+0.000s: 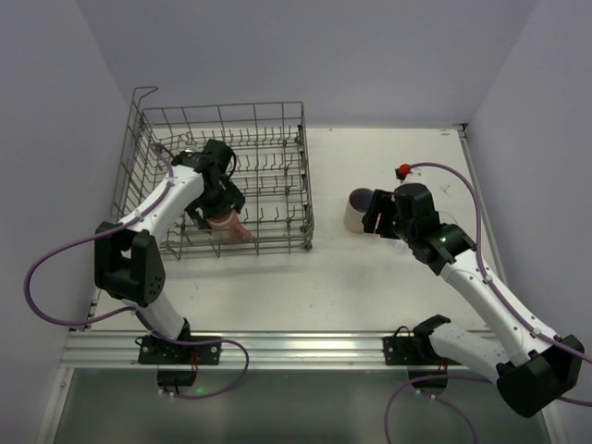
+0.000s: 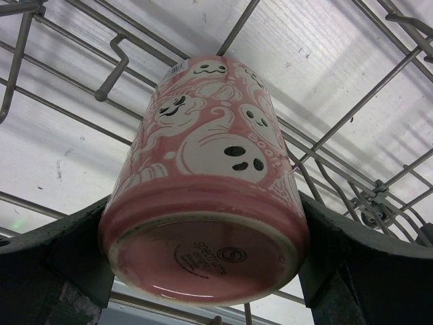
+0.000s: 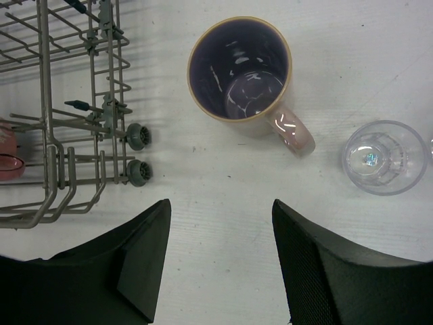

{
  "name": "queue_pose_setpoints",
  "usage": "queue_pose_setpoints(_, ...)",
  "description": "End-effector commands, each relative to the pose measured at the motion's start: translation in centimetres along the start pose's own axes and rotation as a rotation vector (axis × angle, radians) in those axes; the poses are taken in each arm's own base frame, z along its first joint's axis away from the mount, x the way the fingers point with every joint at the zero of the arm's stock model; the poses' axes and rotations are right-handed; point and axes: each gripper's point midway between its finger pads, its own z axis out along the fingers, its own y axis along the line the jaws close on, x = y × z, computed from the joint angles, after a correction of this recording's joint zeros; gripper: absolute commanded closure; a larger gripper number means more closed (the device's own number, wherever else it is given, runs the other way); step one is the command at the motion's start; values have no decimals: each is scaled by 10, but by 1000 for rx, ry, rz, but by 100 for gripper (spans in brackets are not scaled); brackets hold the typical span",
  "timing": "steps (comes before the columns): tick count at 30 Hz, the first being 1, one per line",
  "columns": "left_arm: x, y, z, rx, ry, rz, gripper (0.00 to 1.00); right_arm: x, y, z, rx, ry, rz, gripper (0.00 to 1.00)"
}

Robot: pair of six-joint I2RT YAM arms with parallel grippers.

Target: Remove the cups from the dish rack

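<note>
A pink mug with white ghosts fills the left wrist view, its base turned toward the camera. My left gripper is shut on it, one dark finger pressed on each side. This happens inside the grey wire dish rack, near its front, where the mug shows below the left gripper. My right gripper is open over bare table, with nothing between its fingers. Just beyond it stand an upright pale mug with a dark purple inside and a clear glass tumbler.
The rack's front right corner with two small wheels lies left of the right gripper. A pink cup edge shows inside the rack. White walls close in the table on three sides. A metal rail runs along the near edge.
</note>
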Motion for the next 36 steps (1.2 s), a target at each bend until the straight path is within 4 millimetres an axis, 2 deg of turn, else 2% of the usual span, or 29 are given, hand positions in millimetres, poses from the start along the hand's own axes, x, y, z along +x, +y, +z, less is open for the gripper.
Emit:
queue_pose_setpoints(1, -8, -11, -7, 58, -25, 18, 100, -16, 9, -13, -43, -54, 17, 36)
queue_pose_setpoints(8, -36, -17, -61, 140, -153, 47, 100, -35, 22, -30, -92, -85, 29, 36)
queue_pose_setpoints(12, -45, -27, -99, 229, -200, 63, 100, -38, 25, -30, -97, -78, 31, 36)
queue_pose_setpoints(18, -30, -46, -141, 409, -142, 111, 100, -38, 39, -28, -156, -46, 34, 36)
queue_pose_setpoints(20, -25, -59, -161, 508, -136, 145, 100, -35, 51, -30, -220, -24, 34, 35)
queue_pose_setpoints(21, -24, -60, -174, 560, -150, 156, 100, -38, 59, -32, -261, -29, 48, 32)
queue_pose_setpoints(23, -18, -75, -188, 687, -146, 181, 100, -33, 84, -42, -406, 8, 55, 25)
queue_pose_setpoints(24, -15, -75, -204, 757, -166, 192, 100, -38, 96, -48, -469, 0, 76, 23)
queue_pose_setpoints(25, -12, -88, -212, 852, -172, 219, 100, -34, 111, -57, -562, 40, 80, 22)
queue_pose_setpoints(26, -11, -92, -219, 908, -192, 244, 100, -36, 119, -63, -606, 47, 89, 21)
queue_pose_setpoints(27, -9, -92, -234, 971, -226, 254, 100, -40, 128, -65, -647, 53, 112, 20)
queue_pose_setpoints(28, -14, -100, -248, 1052, -278, 271, 100, -41, 134, -69, -681, 60, 120, 20)
queue_pose_setpoints(29, -6, -101, -244, 1084, -264, 304, 100, -43, 141, -76, -722, 74, 126, 18)
queue_pose_setpoints(30, -9, -103, -263, 1162, -327, 318, 100, -46, 146, -77, -742, 86, 153, 17)
queue_pose_setpoints(32, -2, -105, -273, 1253, -357, 356, 100, -50, 155, -83, -792, 102, 179, 13)
queue_pose_setpoints(33, 3, -100, -267, 1276, -371, 363, 100, -54, 168, -94, -876, 125, 211, 12)
queue_pose_setpoints(34, 0, -103, -280, 1346, -440, 374, 100, -55, 174, -98, -920, 142, 228, 12)
queue_pose_setpoints(35, 2, -102, -284, 1384, -467, 388, 100, -50, 179, -96, -952, 183, 255, 12)
queue_pose_setpoints(36, 5, -95, -295, 1430, -513, 398, 100, -60, 189, -106, -1029, 182, 303, 12)
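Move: The left hand already grips the upturned pink cup by its base; the cup's middle is about 3 cm below and 1 cm back and right of it. The rack's right side lies some 22 cm right and 5 ahead, the blue cup 8 left and 12 ahead. From the right hand the pink cup is roughly 38 cm left, 2 ahead, 11 below; the brown mug stands 5 ahead and 1 left, the clear glass 10 right and 1 ahead, both 15 below. Keeping its pinch on the pink cup's base end, the left hand lifts it about 20 cm straight out of the rack, then also swings right, tipping its fingers up from pointing down and turning clockwise. The right hand, touching nothing, rises a little, then sweeps some 12 cm left and on up towards the cup, rolling its left side up, turning counter-clockwise and opening wider. ##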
